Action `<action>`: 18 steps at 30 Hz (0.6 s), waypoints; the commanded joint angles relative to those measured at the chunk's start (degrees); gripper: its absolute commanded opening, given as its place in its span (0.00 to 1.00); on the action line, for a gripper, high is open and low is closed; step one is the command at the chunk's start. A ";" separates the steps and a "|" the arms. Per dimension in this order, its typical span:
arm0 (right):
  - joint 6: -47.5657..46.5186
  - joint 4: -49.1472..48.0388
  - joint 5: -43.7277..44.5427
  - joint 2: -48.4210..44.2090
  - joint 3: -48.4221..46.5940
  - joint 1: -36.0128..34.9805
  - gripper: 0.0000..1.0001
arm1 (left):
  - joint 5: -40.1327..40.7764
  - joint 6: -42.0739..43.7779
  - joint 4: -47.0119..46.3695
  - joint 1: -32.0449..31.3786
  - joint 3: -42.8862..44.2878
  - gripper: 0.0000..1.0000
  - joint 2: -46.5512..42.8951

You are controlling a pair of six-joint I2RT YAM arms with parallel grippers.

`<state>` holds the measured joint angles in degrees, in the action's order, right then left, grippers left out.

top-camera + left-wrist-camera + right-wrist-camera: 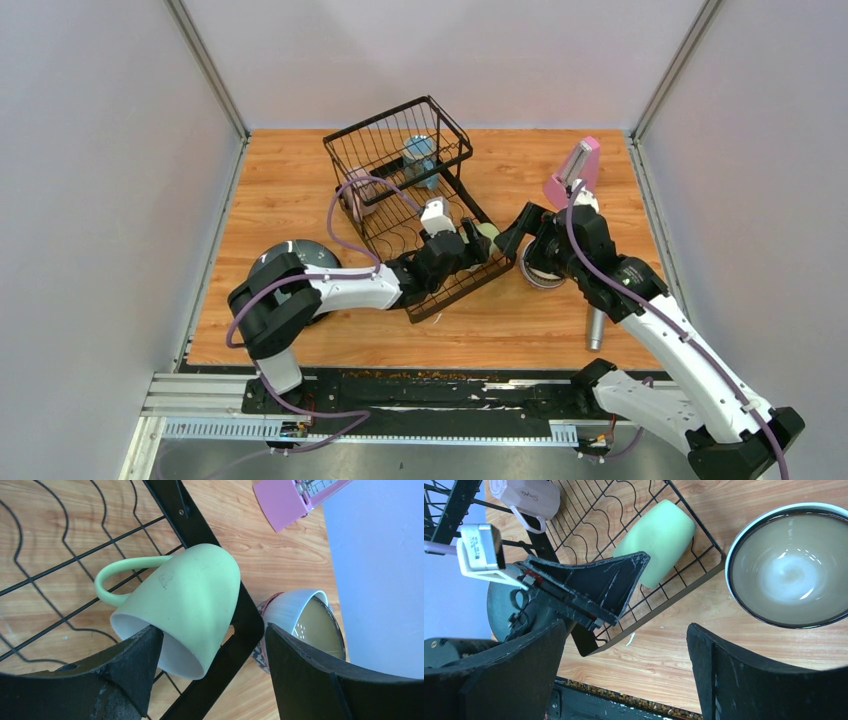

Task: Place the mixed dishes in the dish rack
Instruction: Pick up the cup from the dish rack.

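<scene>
The black wire dish rack [400,190] stands mid-table. A pale-green mug [190,600] lies on its side at the corner of the low tray [195,530]. My left gripper [212,645] is open over it, one fingertip [140,660] at the mug's mouth and the other apart from it. A blue mug [420,155] sits in the basket, and a pink mug [526,497] lies in the tray. A patterned bowl [791,565] rests on the table just outside the rack. My right gripper [626,645] hangs open and empty beside that bowl. A dark plate [290,255] lies under the left arm.
A pink metronome [575,170] stands at the back right. Near the right arm's forearm a silver-grey microphone [594,330] lies on the table. Grey walls close in both sides and the back. A black rail runs along the near edge.
</scene>
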<state>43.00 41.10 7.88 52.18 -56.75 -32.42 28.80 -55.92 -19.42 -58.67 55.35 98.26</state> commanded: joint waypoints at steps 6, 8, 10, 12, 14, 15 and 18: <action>1.03 0.09 0.46 -3.33 0.05 0.26 0.92 | -6.33 -1.30 -15.10 1.46 2.18 0.71 7.98; 0.95 0.22 0.87 -3.57 0.23 0.27 0.92 | -6.70 -1.84 -17.34 1.46 0.78 0.62 8.83; 0.86 0.28 1.06 -3.62 0.32 0.26 0.92 | -6.40 -1.63 -18.33 1.46 -0.34 0.52 8.95; 0.85 0.22 1.12 -3.39 0.35 0.26 0.92 | -6.23 -0.61 -19.04 1.51 -1.16 0.39 8.27; 0.92 0.23 1.09 -2.81 0.37 0.25 0.92 | -6.26 1.12 -18.94 1.47 -1.62 0.23 6.88; 1.01 0.23 1.06 -2.44 0.43 0.28 0.92 | -6.23 2.47 -18.70 1.46 -1.89 0.18 5.61; 0.48 0.08 1.14 -0.91 0.52 0.33 0.92 | -6.68 6.53 -17.31 1.46 -2.47 0.00 2.23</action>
<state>43.44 41.47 8.08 49.84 -56.27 -32.42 21.67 -54.65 -35.44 -57.25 53.89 106.08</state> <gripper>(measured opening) 0.917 0.121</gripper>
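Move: The green cup lies on its side in the near right part of the rack, mouth towards the left hand, its middle about 4 cm ahead, level sideways and some 5 cm below. The rack's near right corner is about 5 cm to the right and 1 cm back. The bowl is about 12 cm right and 1 cm back, the pink metronome some 16 cm ahead and 17 cm right. From the right hand, the cup is about 5 cm ahead, 7 cm left and 13 cm below. The green cup's right-hand rim is taken by the left hand, which slides about 3 cm right while sinking some 3 cm, with a little forward, then comes back up about 1 cm. Its wide-open fingers shut almost fully, pinching the wall with one finger inside the mouth and the other outside; the wrist rolls and turns slightly, about 5 degrees clockwise. ##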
